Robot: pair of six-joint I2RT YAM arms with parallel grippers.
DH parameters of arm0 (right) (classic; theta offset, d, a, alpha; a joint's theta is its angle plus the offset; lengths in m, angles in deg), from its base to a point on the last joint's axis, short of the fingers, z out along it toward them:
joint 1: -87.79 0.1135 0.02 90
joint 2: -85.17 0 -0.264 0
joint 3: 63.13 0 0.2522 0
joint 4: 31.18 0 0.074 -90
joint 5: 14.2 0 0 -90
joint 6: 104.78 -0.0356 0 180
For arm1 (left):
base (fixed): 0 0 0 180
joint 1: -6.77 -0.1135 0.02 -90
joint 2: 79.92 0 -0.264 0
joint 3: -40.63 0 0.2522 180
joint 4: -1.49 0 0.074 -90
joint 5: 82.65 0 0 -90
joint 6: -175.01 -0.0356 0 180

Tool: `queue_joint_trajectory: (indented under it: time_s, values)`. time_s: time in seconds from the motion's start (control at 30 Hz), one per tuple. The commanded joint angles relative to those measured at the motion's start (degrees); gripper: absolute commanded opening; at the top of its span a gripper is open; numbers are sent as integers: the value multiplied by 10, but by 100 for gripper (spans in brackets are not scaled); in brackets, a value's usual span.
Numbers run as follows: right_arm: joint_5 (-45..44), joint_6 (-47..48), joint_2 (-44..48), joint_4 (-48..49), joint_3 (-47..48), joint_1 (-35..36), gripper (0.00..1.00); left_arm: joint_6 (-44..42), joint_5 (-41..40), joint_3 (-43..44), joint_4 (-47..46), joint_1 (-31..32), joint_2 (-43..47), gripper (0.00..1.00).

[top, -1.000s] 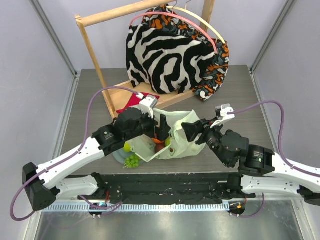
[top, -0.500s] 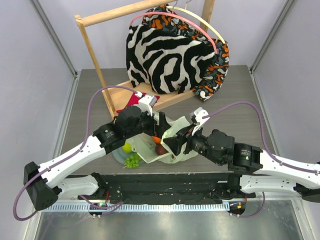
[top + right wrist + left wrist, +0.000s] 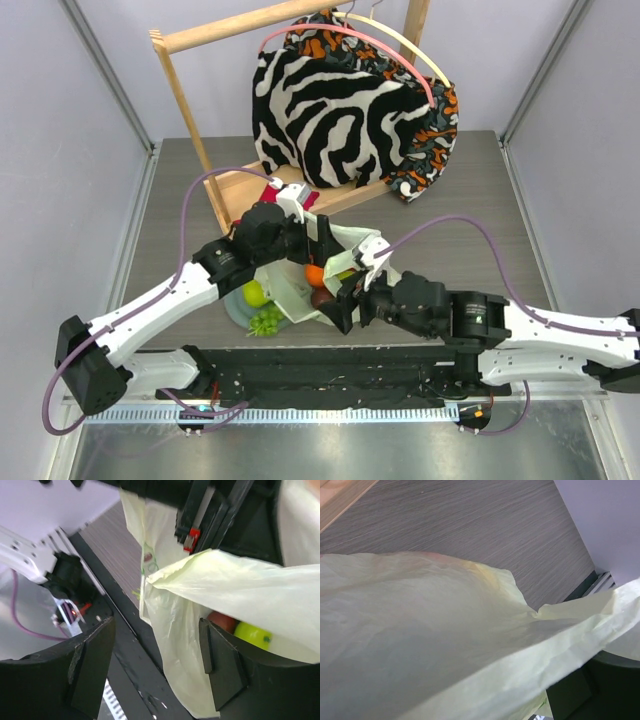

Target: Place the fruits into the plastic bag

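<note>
The plastic bag lies mid-table with its mouth held up. An orange and a dark red fruit show in the mouth. My left gripper reaches into the opening. The pale film covers its wrist view, hiding its left finger. My right gripper is at the bag's near edge, open, with a hanging fold of bag between its wide-set fingers. Behind that fold sit a red apple and a green fruit. A yellow-green fruit and a grape bunch rest on the plate.
A wooden rack with zebra-striped fabric stands at the back. A red cloth lies at its foot. The dark base rail runs along the near table edge, just below the bag.
My right gripper has swung left from the bag's right side to its near edge, and its jaws have widened. The left gripper has shifted slightly back with the bag's mouth.
</note>
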Motion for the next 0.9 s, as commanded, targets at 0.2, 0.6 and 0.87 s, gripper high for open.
queue_joint_trajectory:
  time_s: [0.2,0.6,0.87]
  values:
    - [-219,17,-66,-51,31,32,41,-21,56,31,-11,-5,3,100]
    - [-386,-22,-28,-47,33,24,1,-105,385,58,131,-3,43,100]
    - [-400,-60,-34,-51,36,15,1,-84,510,79,149,33,83,100]
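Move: The plastic bag's loose right-side rim hangs about 2 cm ahead of the right hand, neither left nor right of it, and some 4 cm below. Within the bag, roughly 12 cm below that hand, lie the green apple 6 cm ahead, the orange 5 cm ahead and 7 cm left, and the dark red fruit 5 cm left, level with it. From the left hand this rim is about 12 cm back, 5 cm right and 2 cm lower. Dip the open right gripper about 5 cm onto the bag's right-side rim, pinch the film shut, then draw it forward and to the right some 7 cm, rising again while the wrist turns clockwise. Meanwhile pull the left gripper, kept wide open, back about 14 cm from the bag's far wall and slightly up, over the near side, swinging it some 40 degrees clockwise. ##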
